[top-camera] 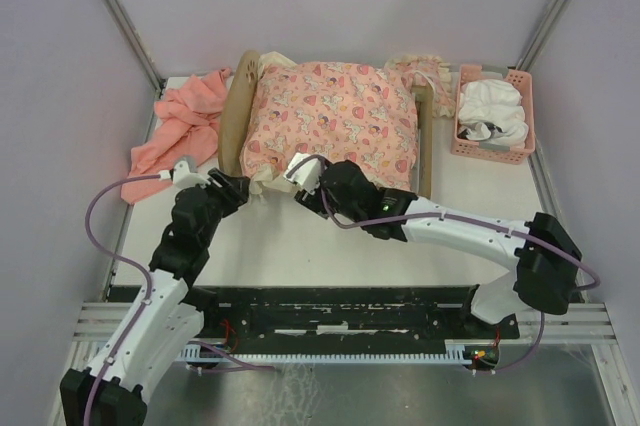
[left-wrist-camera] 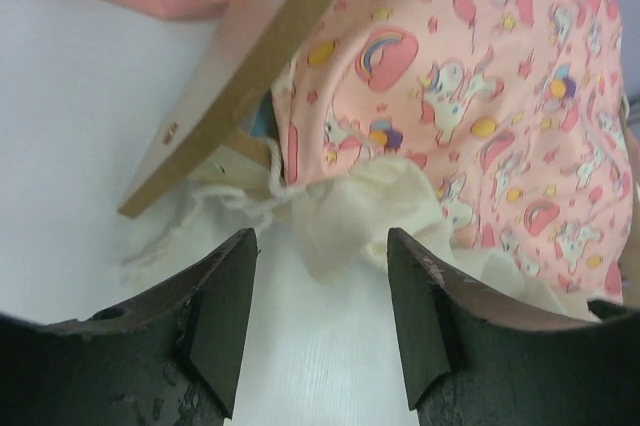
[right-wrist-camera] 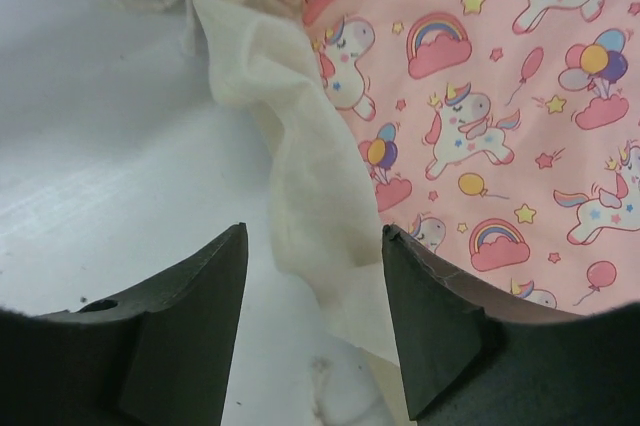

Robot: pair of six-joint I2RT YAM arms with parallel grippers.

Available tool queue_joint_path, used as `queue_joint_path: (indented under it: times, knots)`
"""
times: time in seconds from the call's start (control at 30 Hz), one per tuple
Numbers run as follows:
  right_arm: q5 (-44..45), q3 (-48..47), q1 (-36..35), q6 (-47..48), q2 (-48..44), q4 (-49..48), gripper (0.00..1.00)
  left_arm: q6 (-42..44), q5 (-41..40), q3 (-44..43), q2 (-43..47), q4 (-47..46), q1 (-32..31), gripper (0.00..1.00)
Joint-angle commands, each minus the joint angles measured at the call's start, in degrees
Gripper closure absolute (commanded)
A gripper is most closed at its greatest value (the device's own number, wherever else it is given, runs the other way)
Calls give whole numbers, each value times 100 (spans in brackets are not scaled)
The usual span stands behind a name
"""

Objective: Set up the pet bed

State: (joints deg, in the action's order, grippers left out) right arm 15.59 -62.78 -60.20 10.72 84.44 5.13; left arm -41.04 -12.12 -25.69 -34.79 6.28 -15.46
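Observation:
The pet bed (top-camera: 236,121) stands at the back middle of the table, its light-wood frame showing at both sides. A pink unicorn-print cushion (top-camera: 330,116) with a cream frill covers its base. My left gripper (top-camera: 237,188) is open at the bed's near left corner. In the left wrist view the left gripper (left-wrist-camera: 320,316) holds nothing, and the wooden frame board (left-wrist-camera: 230,76) and frill (left-wrist-camera: 370,216) lie just ahead. My right gripper (top-camera: 312,178) is open at the cushion's near edge. In the right wrist view the right gripper (right-wrist-camera: 315,316) has the frill (right-wrist-camera: 310,206) lying loose ahead between its tips.
A plain salmon-pink cloth (top-camera: 180,126) lies crumpled left of the bed. A pink plastic basket (top-camera: 520,136) with white cloth in it stands at the back right. White tabletop (top-camera: 300,246) stretches between the bed and the arm bases. Walls close in on both sides.

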Motion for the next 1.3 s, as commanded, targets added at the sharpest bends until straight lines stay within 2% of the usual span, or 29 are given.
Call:
queue_joint_path:
  times: [0.0, 0.2, 0.3, 0.37, 0.47, 0.5, 0.6, 0.63, 0.73, 0.77, 0.9, 1.07, 1.2, 1.27]
  knots:
    - [7, -294, 171, 906, 228, 634, 36, 123, 770, 249, -156, -843, 8, 37]
    - [-224, -277, 388, 1472, 263, 930, 36, -148, 971, 435, -472, -1226, 1, 36]
    - [-124, -296, 412, 1686, 345, 1007, 40, -231, 889, 527, -579, -1325, 0, 35]
    - [-100, -328, 407, 1781, 381, 1003, 55, -236, 813, 585, -620, -1452, -4, 35]
    - [67, -335, 409, 1816, 325, 1013, 89, -267, 632, 578, -723, -1555, 2, 35]
    - [156, -348, 413, 1803, 281, 1098, 97, -273, 575, 560, -790, -1578, 2, 36]
    - [15, -356, 408, 1611, -49, 1451, 98, -181, 461, 480, -1025, -1598, 0, 48]
    - [-99, -295, 400, 1552, -184, 1503, 98, -112, 370, 439, -1094, -1552, 0, 56]
    - [-248, -5, 408, 1382, -454, 1555, 98, 12, -89, 283, -1212, -1254, 0, 89]
    - [-219, 73, 408, 1264, -497, 1603, 98, 69, -286, 199, -1227, -1083, -5, 96]
    - [-123, 343, 411, 888, -606, 1695, 98, 224, -1147, -117, -1254, -485, 2, 97]
    - [109, 410, 412, 630, -536, 1672, 98, 327, -1453, -118, -1301, -479, 5, 97]
    - [1041, 289, 416, 477, -616, 1923, 98, 343, -1761, -210, -1407, -286, 0, 97]
    - [1134, 298, 425, 469, -838, 1981, 98, 369, -1924, -231, -1387, -259, 3, 97]
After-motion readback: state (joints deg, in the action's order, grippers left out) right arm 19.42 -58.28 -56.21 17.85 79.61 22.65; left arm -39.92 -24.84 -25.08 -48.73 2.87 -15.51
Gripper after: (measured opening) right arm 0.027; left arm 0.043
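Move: The cream frill along the bed's front edge is the target. The left hand's grip spot, its bunched corner, lies about 2 cm ahead, 1 cm to its right and 6 cm below; the headboard's near end is some 4 cm ahead and 4 cm left, equally low. From the right hand, the frill to pinch is about 2 cm ahead, 5 cm right and 5 cm below, while the printed cover's middle is roughly 17 cm ahead and 7 cm right. Down and to the right first, both open hands sink about 5 cm onto the cream frill and shut on it, the right hand sooner than the left. Each then keeps its pinch and draws outward, parting from the other: the left hand about 4 cm left to the headboard's near end, the right hand nearly 5 cm right and slightly back, lifting briefly before coming down again. ##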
